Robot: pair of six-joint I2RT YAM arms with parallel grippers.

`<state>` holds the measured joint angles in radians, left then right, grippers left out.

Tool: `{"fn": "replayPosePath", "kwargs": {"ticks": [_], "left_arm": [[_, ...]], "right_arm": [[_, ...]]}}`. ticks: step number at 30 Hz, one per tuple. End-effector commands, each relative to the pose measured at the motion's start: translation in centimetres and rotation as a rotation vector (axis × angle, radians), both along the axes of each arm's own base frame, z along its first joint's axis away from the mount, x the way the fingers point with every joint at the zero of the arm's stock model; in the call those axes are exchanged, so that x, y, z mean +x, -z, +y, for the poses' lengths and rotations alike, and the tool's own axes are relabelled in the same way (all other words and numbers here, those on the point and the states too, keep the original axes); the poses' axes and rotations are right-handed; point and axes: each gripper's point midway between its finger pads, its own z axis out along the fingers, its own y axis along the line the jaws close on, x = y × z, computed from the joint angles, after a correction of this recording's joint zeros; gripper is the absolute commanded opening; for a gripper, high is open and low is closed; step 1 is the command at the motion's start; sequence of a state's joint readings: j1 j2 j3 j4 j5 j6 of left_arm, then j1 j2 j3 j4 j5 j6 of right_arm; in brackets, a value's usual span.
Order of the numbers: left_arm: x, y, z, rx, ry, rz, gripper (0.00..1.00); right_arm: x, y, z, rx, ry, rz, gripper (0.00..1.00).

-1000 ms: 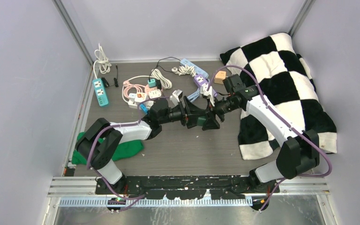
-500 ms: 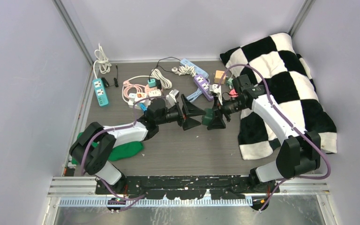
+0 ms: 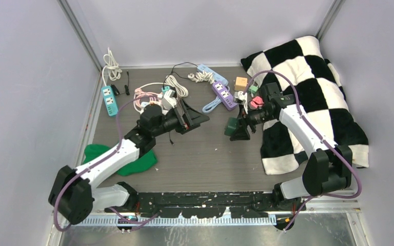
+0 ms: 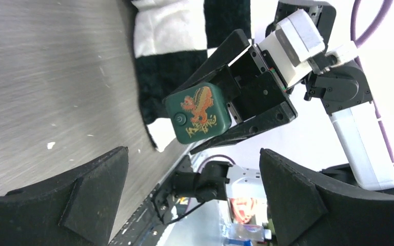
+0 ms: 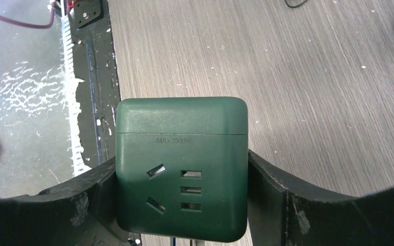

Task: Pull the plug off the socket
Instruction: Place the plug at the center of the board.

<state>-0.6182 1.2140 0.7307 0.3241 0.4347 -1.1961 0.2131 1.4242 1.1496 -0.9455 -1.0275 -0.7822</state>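
The socket (image 5: 181,154) is a dark green cube, and the holes on the face I see are empty. My right gripper (image 5: 181,171) is shut on its two sides and holds it high above the table, near the middle (image 3: 232,126). From the left wrist view, the cube's other face (image 4: 197,113) carries an orange dragon picture. My left gripper (image 3: 197,119) hangs open and empty, well to the left of the socket, pointing at it. Its fingers (image 4: 97,179) stand wide apart. I cannot make out the plug in any view. A thin black cord (image 3: 171,139) lies under the left gripper.
A black-and-white checkered blanket (image 3: 308,92) covers the right side. A green cloth (image 3: 128,161) lies at the front left. Several power strips and coiled cables crowd the back: teal (image 3: 110,100), purple (image 3: 222,94), light blue (image 3: 208,72). An orange cube (image 3: 241,82) sits nearby.
My left gripper has opened wide and pulled back to the left, away from the green socket. The right gripper has kept the socket and shifted a little to the right.
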Motion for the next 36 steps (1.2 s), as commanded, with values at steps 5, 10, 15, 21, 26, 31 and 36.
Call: {"fn": "replayPosePath", "kwargs": {"ticks": [5,10,15,21,26,31,36], "left_arm": [[1.0,0.5,6.5,0.076,-0.205,-0.11,1.0],[1.5,1.7,9.1,0.028,-0.319,-0.091,1.0],[2.9,3.3,10.6,0.071,-0.406,-0.051,1.0],[4.6,4.9,12.2,0.195,-0.469,0.004,1.0],[5.7,4.7,13.6,0.26,-0.52,-0.011,1.0],[6.5,4.5,14.7,0.271,-0.558,-0.028,1.0],[7.1,4.1,15.5,0.277,-0.583,-0.029,1.0]], "right_arm": [[5.2,-0.3,-1.5,-0.049,0.244,-0.032,0.01],[7.6,0.3,-3.0,-0.1,0.376,-0.029,0.01],[10.5,1.3,-4.6,-0.161,0.538,-0.025,0.01],[14.7,2.3,-6.8,-0.244,0.74,-0.055,0.01],[18.2,3.7,-8.6,-0.291,0.914,-0.058,0.01],[20.7,4.8,-8.9,-0.295,0.982,-0.056,0.01],[23.9,6.1,-8.8,-0.309,1.0,-0.047,0.04]]}}
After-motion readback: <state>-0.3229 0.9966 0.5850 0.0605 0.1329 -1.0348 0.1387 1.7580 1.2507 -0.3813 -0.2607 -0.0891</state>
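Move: The right hand, holding the dark green socket, is bound for the bare table about 23 cm ahead, 10 cm right and 16 cm below. From this hand the pink plug lies roughly 25 ahead and 17 right, the purple strip 28 ahead and 2 right, the orange cube 34 ahead and 9 right. From the open left hand the blue plug is some 18 cm ahead, 24 left and 22 below; the white USB strip is 19 ahead and 19 left. Keep the right fingers shut on the dark green socket and carry it forward about 19 cm, also right and down, towards the gap between the purple strip's near end and the pink plug, turning the wrist some 50 degrees clockwise and tipping the fingers further down. Meanwhile draw the empty, wide-open left gripper left, then also forward and down, towards the blue plug, turning it counter-clockwise. ##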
